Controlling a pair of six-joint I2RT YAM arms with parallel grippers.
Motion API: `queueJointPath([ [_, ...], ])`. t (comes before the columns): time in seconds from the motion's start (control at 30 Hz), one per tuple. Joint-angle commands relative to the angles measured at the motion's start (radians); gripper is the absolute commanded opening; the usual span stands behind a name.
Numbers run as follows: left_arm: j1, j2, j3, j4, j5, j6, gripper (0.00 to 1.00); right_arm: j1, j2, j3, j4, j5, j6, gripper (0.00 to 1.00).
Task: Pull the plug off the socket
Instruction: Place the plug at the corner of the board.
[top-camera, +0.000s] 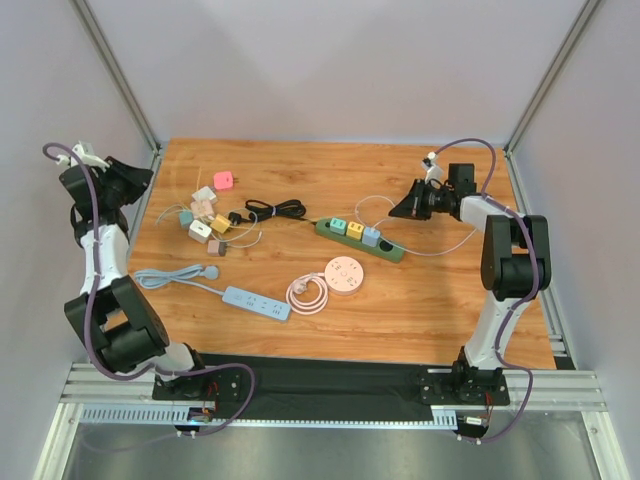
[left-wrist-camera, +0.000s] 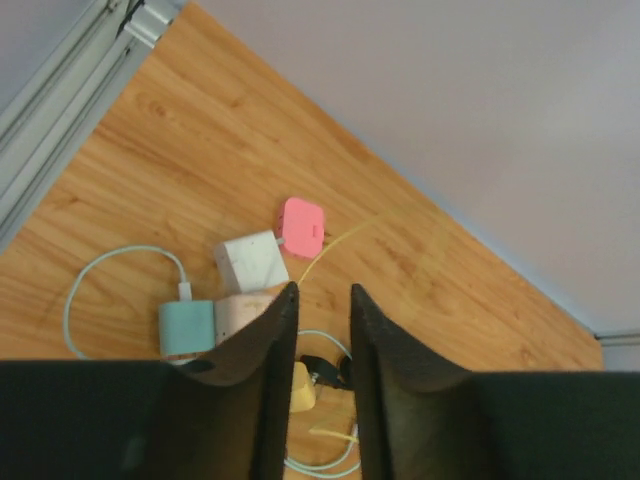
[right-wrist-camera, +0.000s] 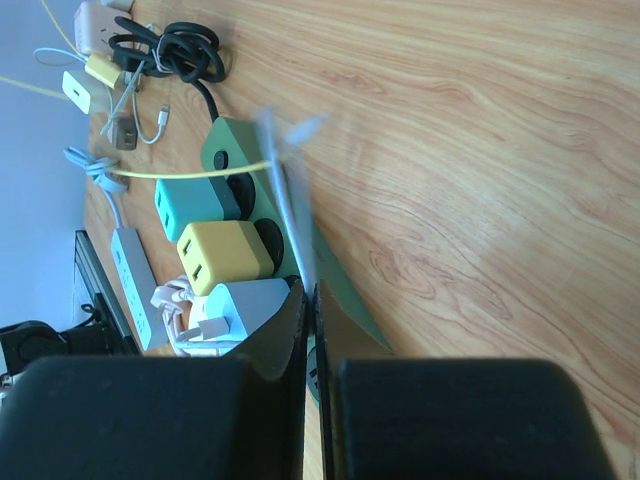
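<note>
A green power strip (top-camera: 360, 240) lies mid-table, also seen in the right wrist view as the green power strip (right-wrist-camera: 335, 280). A teal plug (right-wrist-camera: 190, 203), a yellow plug (right-wrist-camera: 222, 253) and a pale blue plug (right-wrist-camera: 245, 305) sit in its sockets. My right gripper (top-camera: 402, 208) hovers at the strip's right end, above it. In the wrist view the right gripper (right-wrist-camera: 311, 290) is shut on a thin white cable (right-wrist-camera: 289, 200). My left gripper (top-camera: 138, 180) is raised at the far left. From the wrist, the left gripper (left-wrist-camera: 322, 292) is slightly open and empty.
Loose adapters lie below the left gripper: pink (left-wrist-camera: 301, 226), white (left-wrist-camera: 250, 262), teal (left-wrist-camera: 186, 328). A black cable coil (top-camera: 275, 209) lies beside them. A blue power strip (top-camera: 257, 303) and a round white socket (top-camera: 344, 275) lie nearer the front. Metal frame rails line both table sides.
</note>
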Motion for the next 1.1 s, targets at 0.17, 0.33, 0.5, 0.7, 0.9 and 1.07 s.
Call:
queueJointPath([
  [0.17, -0.018, 0.016, -0.007, 0.050, 0.082, 0.048, 0.71, 0.012, -0.024, 0.036, -0.013, -0.031, -0.046, 0.00],
  [0.33, -0.100, -0.002, 0.019, 0.083, 0.208, 0.118, 0.75, 0.064, -0.016, 0.052, -0.041, -0.034, -0.073, 0.00],
  [0.5, -0.263, -0.006, 0.068, 0.056, 0.389, 0.294, 0.75, 0.076, -0.020, 0.059, -0.057, -0.034, -0.093, 0.00],
  [0.7, -0.646, 0.069, 0.223, -0.372, 0.282, 0.808, 0.75, 0.076, -0.011, 0.066, -0.074, -0.044, -0.105, 0.00],
  [0.9, -0.866, 0.206, 0.274, -0.524, 0.069, 1.072, 0.76, 0.078, -0.013, 0.071, -0.085, -0.046, -0.110, 0.00],
  [1.07, -0.949, 0.309, 0.298, -0.559, -0.050, 1.215, 0.77, 0.078, -0.004, 0.074, -0.083, -0.050, -0.107, 0.00],
])
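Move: The teal plug in the green strip lies some 46 cm to the left hand's right, about level ahead and roughly 21 cm below it. The strip's yellow plug is about 5 cm right of the teal plug and 2 cm nearer, the round socket 4 cm right and 14 cm nearer, the coiled black cord 19 cm left and 6 cm farther out. From the right hand, the teal plug is about 15 cm left, 1 cm back and 4 cm down. The right fingers keep their pinch on the pale cable while that hand shifts about 3 cm left and slightly back over the green strip. The left fingers, already parting, spread wide; the hand dips slightly, sweeps some 37 cm right and 5 cm back towards the teal plug, swinging clockwise about 75 degrees and rolling, then sinks late to end about 10 cm lower. ##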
